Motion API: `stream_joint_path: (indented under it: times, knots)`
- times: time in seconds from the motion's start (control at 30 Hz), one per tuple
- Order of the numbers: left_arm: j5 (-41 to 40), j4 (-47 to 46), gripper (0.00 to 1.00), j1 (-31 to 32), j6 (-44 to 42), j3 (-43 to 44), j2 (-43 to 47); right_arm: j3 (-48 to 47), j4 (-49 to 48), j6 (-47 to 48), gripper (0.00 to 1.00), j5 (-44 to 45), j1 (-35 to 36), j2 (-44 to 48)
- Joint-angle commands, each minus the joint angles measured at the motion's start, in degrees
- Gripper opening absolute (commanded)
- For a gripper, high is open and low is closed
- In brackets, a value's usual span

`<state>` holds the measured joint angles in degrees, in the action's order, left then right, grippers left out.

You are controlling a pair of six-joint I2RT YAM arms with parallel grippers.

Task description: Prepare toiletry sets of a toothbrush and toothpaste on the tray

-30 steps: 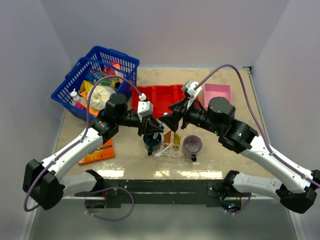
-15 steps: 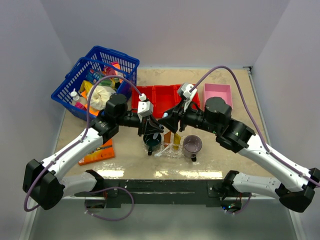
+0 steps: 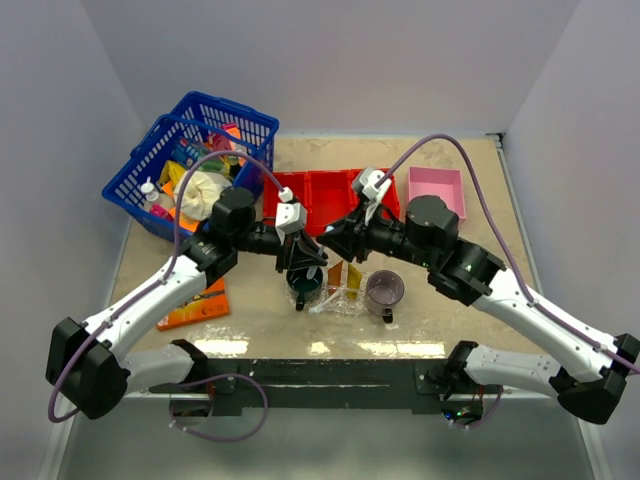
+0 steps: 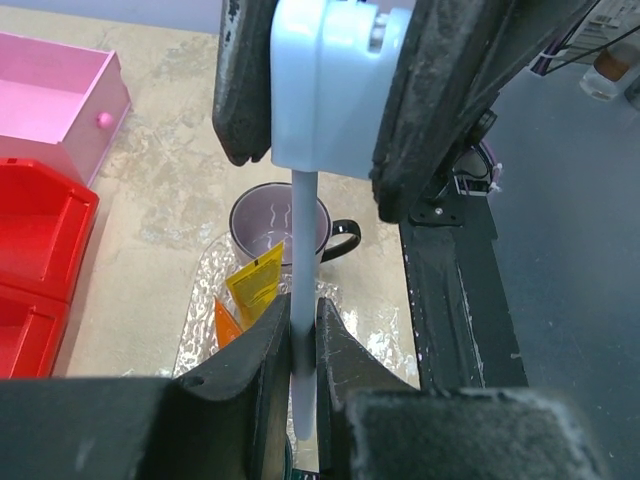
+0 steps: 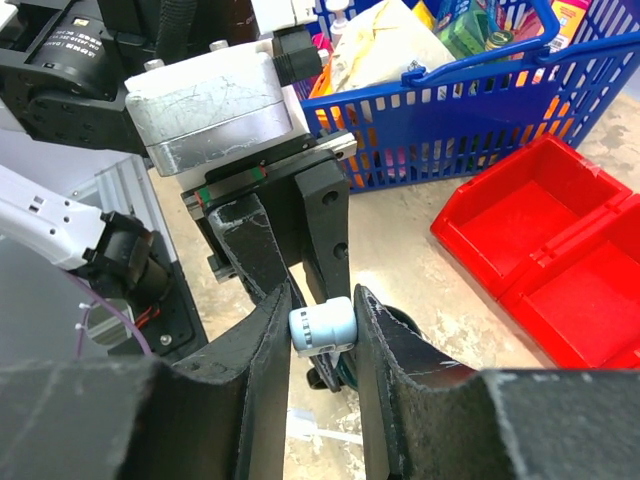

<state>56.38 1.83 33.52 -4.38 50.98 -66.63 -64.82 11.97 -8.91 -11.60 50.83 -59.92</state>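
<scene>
A white toothbrush [image 4: 303, 250] with a pale blue cap [image 5: 322, 326] hangs above the clear tray [image 3: 362, 303]. My left gripper [image 4: 303, 345] is shut on its thin handle. My right gripper [image 5: 322, 300] faces it from the right, both fingers pressed against the cap. On the tray [image 4: 198, 335] lie an orange tube [image 4: 226, 322] and a yellow-orange tube [image 4: 258, 282]. A second white toothbrush [image 3: 322, 302] lies at the tray's near left edge. From above, the two grippers meet over the tray's far left side and partly hide the held brush.
A purple mug [image 3: 384, 290] stands right of the tray and a dark teal mug [image 3: 303, 288] left of it. Behind are a red compartment bin [image 3: 320, 192], a pink box [image 3: 436, 190] and a full blue basket [image 3: 195, 160]. An orange flat pack [image 3: 195, 305] lies at the left.
My right arm has moved left towards the left gripper, and its fingers have closed in on the toothbrush cap. The left arm has stayed still with the brush.
</scene>
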Motion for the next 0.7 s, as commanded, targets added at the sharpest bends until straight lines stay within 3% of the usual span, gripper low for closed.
stream_joint_path:
  times: [0.0, 0.13, 0.17, 0.27, 0.37, 0.47, 0.67]
  knots:
    - [1.19, -1.91, 0.0, 0.23, -1.77, 0.52, -0.52, 1.09, -3.18, 1.44, 0.16, 0.96, -0.2, 1.73]
    - [1.98, -1.91, 0.21, 0.23, -0.54, 1.14, -1.22, 1.62, -3.18, 2.4, 0.12, 1.31, -0.2, 2.7]
    - [2.15, -2.35, 0.35, 0.32, -0.1, 1.05, -1.31, 1.8, -3.18, 2.75, 0.11, 1.57, -0.2, 3.05]
    - [1.81, -3.93, 0.61, 0.32, 1.65, 0.7, -1.05, 2.06, -2.65, 3.98, 0.1, 2.1, -0.2, 4.55]
    - [0.75, -5.59, 0.73, 0.06, 2.97, 0.52, -0.35, 2.41, -1.51, 5.3, 0.09, 2.98, -0.2, 6.57]
    - [-0.13, -7.79, 0.78, -0.73, 3.94, 0.26, 0.44, 3.2, 0.16, 6.53, 0.09, 4.21, -0.12, 8.84]
    - [-0.83, -14.02, 0.81, -4.33, 11.23, -1.58, 2.55, 4.79, 3.76, 8.03, 0.09, 7.02, -0.12, 12.54]
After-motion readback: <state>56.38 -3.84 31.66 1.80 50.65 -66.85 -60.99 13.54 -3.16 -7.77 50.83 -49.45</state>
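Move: The toothbrush stands nearly upright between my hands: its middle is roughly 3 cm above my left hand's grip and 7 cm under my right fingers, which already hold its head. The tray's middle lies some 4 cm ahead and 4 cm right of my right hand, about 35 cm down; on it from that hand, the green mug stands 5 cm ahead and 4 cm left, the yellow toothpaste 4 cm ahead and 7 cm right, the first toothbrush about 1 cm ahead, straight below. My left fingers spread wide and let go of the toothbrush handle, while my right fingers keep their pinch on its head. Once the handle is free, I draw the right hand about 4 cm to the right, rising some 2 cm and easing back a little, away from the left hand. My left hand dips slightly, then lifts a bit over 1 cm and edges forward. ##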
